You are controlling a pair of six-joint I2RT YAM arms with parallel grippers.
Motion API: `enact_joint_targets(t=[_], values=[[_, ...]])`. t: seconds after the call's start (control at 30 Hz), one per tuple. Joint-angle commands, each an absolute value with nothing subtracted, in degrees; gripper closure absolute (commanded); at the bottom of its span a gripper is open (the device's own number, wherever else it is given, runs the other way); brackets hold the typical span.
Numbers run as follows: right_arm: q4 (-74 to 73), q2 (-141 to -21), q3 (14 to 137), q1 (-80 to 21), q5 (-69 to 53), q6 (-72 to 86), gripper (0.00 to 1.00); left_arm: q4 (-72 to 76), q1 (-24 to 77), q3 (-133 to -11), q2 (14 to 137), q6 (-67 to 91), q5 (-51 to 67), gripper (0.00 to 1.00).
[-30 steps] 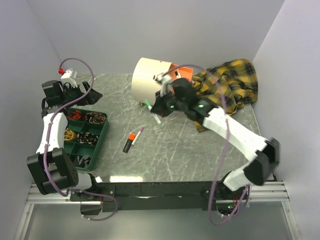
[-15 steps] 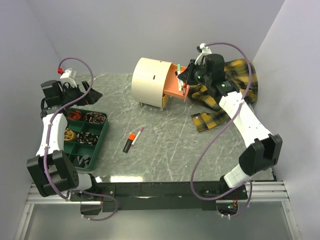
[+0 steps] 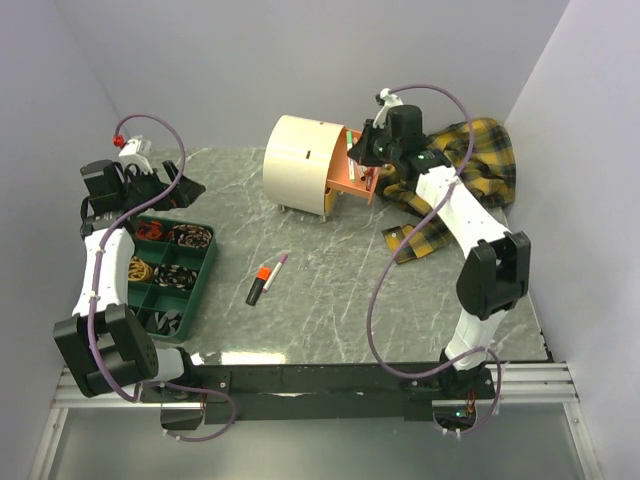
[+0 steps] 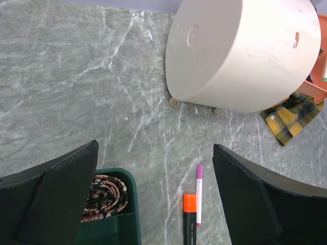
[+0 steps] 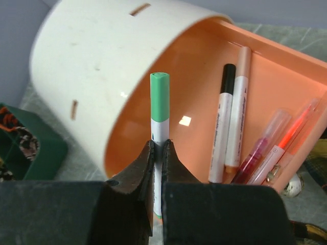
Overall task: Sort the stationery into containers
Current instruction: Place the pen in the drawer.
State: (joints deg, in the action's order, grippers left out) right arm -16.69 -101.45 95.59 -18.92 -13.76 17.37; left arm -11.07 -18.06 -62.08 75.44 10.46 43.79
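Observation:
My right gripper (image 5: 160,145) is shut on a white pen with a green cap (image 5: 159,97), held upright over the open orange drawer (image 5: 194,92) of the cream cabinet (image 3: 300,165). Several pens (image 5: 225,117) lie in that drawer. In the top view the right gripper (image 3: 365,150) hangs at the drawer (image 3: 350,185). An orange-capped black marker (image 3: 259,284) and a pink-capped white pen (image 3: 276,270) lie side by side mid-table. My left gripper (image 4: 156,194) is open and holds nothing, with the marker (image 4: 189,214) and the pink-capped pen (image 4: 199,196) on the table below it.
A dark green divided tray (image 3: 199,285) with coiled hair ties sits at the left, under my left arm. A yellow plaid cloth (image 3: 455,175) is heaped at the back right, behind and beside the drawer. Grey walls close the back and both sides.
My right arm has carried the green-capped pen from in front of the cabinet up and right to above the open drawer. The left arm has not moved.

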Motion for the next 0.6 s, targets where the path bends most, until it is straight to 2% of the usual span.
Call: enact_joint_targets(t=[0.0,0.07,0.1,0.13,0.23,0.3,0.43,0.57], values=[[-14.41,-103.88,99.58,-18.9,-11.52,14.94,1.0,-8.88,-18.19,-61.88,73.56,11.51,45.44,0.0],[-13.98,-104.33,99.84,-18.9,-11.25,13.98,0.89,-8.53,-18.28,-61.52,73.56,11.86,45.7,0.01],[-14.06,-104.24,99.76,-19.07,-10.99,13.8,0.81,-8.18,-18.19,-61.26,73.56,11.95,45.79,0.0],[-14.15,-103.72,99.76,-19.07,-10.81,13.62,0.65,-8.09,-18.28,-61.17,73.56,12.21,45.79,0.01],[-14.24,-100.91,98.18,-18.99,-10.8,13.18,0.43,-7.56,-18.19,-61.0,73.56,12.65,45.97,0.01],[-13.89,-98.71,96.16,-19.07,-12.3,13.09,0.41,-7.47,-18.19,-61.17,73.39,12.83,46.14,0.01],[-11.95,-91.34,90.63,-21.7,-20.81,10.65,0.43,-7.38,-18.28,-60.91,72.86,13.36,46.32,0.01],[-16.77,-87.72,85.71,-29.95,-29.34,-5.21,0.45,-7.47,-18.19,-60.21,72.16,13.18,46.58,0.01]])
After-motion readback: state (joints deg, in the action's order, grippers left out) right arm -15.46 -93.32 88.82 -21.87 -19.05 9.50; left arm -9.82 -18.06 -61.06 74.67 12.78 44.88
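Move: The right hand holds the green-capped pen over the open orange drawer, whose middle lies level with it, about 2 cm to its right and 4 cm below. The black-capped pen already inside lies about 1 cm back and 3 cm to the hand's right. The white cabinet is centred some 11 cm to its left; the purple-capped pen lies roughly 27 cm back and 17 cm left on the table. From the left hand the drawer is about 5 cm ahead and 37 cm to the right. Down by about 3 cm and slightly forward, the right hand lowers the green-capped pen into the drawer, then opens its fingers to a bit over half and lets go of it. It then lifts some 5 cm and speeds back by about 6 cm and slightly left, away from the drawer and towards the remaining pens, the wrist swinging roughly 10 degrees counter-clockwise. ##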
